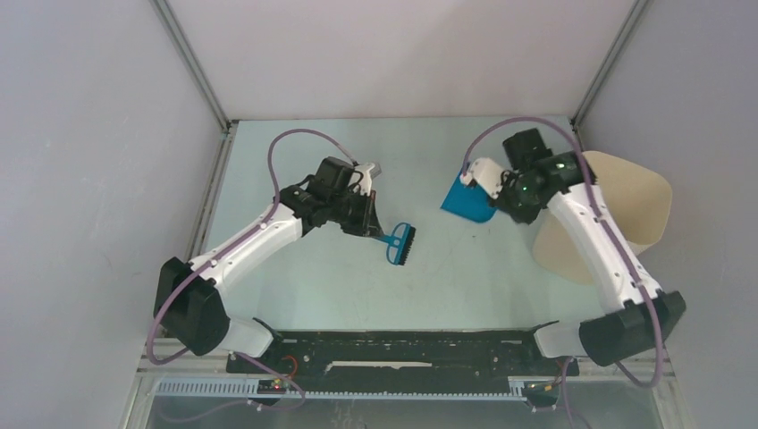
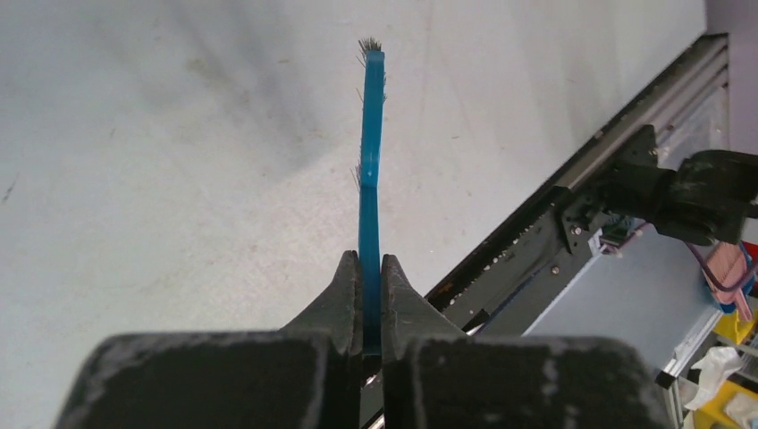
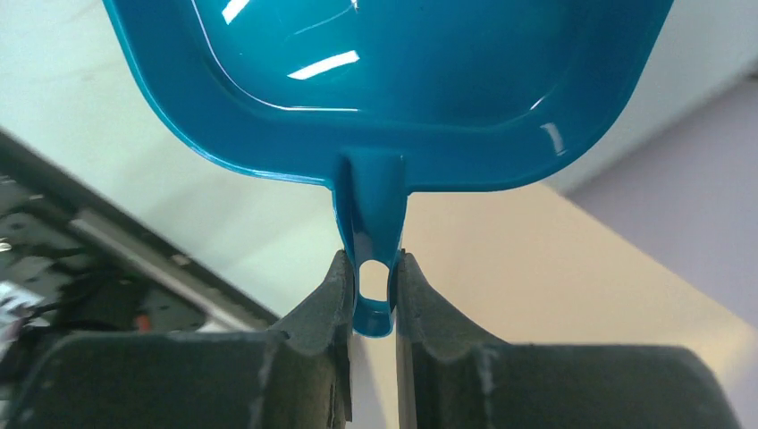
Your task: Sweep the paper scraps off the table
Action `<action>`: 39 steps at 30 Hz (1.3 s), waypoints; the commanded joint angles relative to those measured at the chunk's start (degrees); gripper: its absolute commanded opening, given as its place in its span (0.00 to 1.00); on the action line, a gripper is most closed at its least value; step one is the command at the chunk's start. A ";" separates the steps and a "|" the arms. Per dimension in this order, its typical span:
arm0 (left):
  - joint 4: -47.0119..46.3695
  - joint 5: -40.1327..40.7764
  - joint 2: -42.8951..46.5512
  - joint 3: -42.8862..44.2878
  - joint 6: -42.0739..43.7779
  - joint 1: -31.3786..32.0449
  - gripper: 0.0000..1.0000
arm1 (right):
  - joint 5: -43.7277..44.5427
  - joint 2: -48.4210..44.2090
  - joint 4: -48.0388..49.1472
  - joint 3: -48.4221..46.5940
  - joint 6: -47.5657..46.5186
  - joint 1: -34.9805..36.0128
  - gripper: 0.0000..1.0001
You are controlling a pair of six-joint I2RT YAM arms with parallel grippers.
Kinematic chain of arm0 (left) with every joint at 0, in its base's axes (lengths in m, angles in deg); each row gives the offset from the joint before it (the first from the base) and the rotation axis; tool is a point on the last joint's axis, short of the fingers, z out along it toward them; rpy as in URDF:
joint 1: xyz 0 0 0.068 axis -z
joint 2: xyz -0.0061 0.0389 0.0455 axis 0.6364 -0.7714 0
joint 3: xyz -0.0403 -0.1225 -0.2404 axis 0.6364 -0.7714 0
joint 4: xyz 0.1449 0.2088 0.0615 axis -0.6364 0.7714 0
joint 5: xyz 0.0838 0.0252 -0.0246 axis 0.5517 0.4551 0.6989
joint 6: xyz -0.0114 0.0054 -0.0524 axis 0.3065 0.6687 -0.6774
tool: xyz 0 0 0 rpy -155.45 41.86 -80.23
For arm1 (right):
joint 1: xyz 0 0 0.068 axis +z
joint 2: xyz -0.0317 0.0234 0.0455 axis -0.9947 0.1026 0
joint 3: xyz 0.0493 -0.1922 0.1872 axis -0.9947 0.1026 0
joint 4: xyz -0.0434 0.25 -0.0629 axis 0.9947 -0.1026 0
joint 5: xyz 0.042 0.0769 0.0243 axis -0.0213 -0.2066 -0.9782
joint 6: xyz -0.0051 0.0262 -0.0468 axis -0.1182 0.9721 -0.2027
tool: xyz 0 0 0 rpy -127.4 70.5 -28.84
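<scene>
My left gripper (image 1: 375,231) is shut on the handle of the blue hand brush (image 1: 400,243), which hangs over the middle of the pale green table (image 1: 340,286). Seen from the left wrist, the brush (image 2: 370,161) runs edge-on away from the closed fingertips (image 2: 344,277). My right gripper (image 1: 494,189) is shut on the handle of the blue dustpan (image 1: 467,202), held up at the table's right side. From the right wrist, the dustpan (image 3: 393,71) shows an empty inside, its handle loop (image 3: 371,268) between the jaws. No paper scraps show in any view.
A tall beige bin (image 1: 626,210) stands off the table's right edge, under my right arm; its rim (image 3: 554,268) lies to the right of the dustpan. Grey frame rails line the table's left edge (image 1: 210,192) and the near edge (image 2: 572,179).
</scene>
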 commanded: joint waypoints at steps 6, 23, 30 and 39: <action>-7.76 -12.86 -6.74 -3.50 -11.66 -9.36 0.00 | -18.08 4.75 4.89 18.81 7.85 0.33 0.00; -0.49 -13.31 -17.34 -2.44 -7.68 -12.48 0.27 | -12.54 14.43 23.01 34.65 11.05 6.07 0.47; 9.95 2.87 -16.45 3.04 -1.10 -12.48 0.47 | -1.83 8.58 28.04 35.47 14.63 6.50 1.00; 13.86 23.29 -10.05 7.50 4.37 -12.64 1.00 | -8.21 -5.63 38.56 30.56 21.45 0.04 1.00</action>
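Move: My left hand, still gripping the brush, is about 15 cm above the bare patch where the brush handle will lie, some 2 cm ahead and 3 cm left. The dustpan handle's patch is roughly 25 cm to its right and 3 cm back. From my right hand, that dustpan patch is about 7 cm back, 5 cm left and 23 cm down. The brush patch lies 31 cm left and 2 cm back, the bin 19 cm right, level with the hand. I lower both tools to the bare table and open both grippers fully. My right hand sinks about 22 cm, drawing back and a little left as it tips its fingers back towards me, releases the dustpan, then rises forward clear of it. My left sinks some 10 cm with slight forward-left drift, tips similarly, frees the brush, then swings left and forward, easing up. ##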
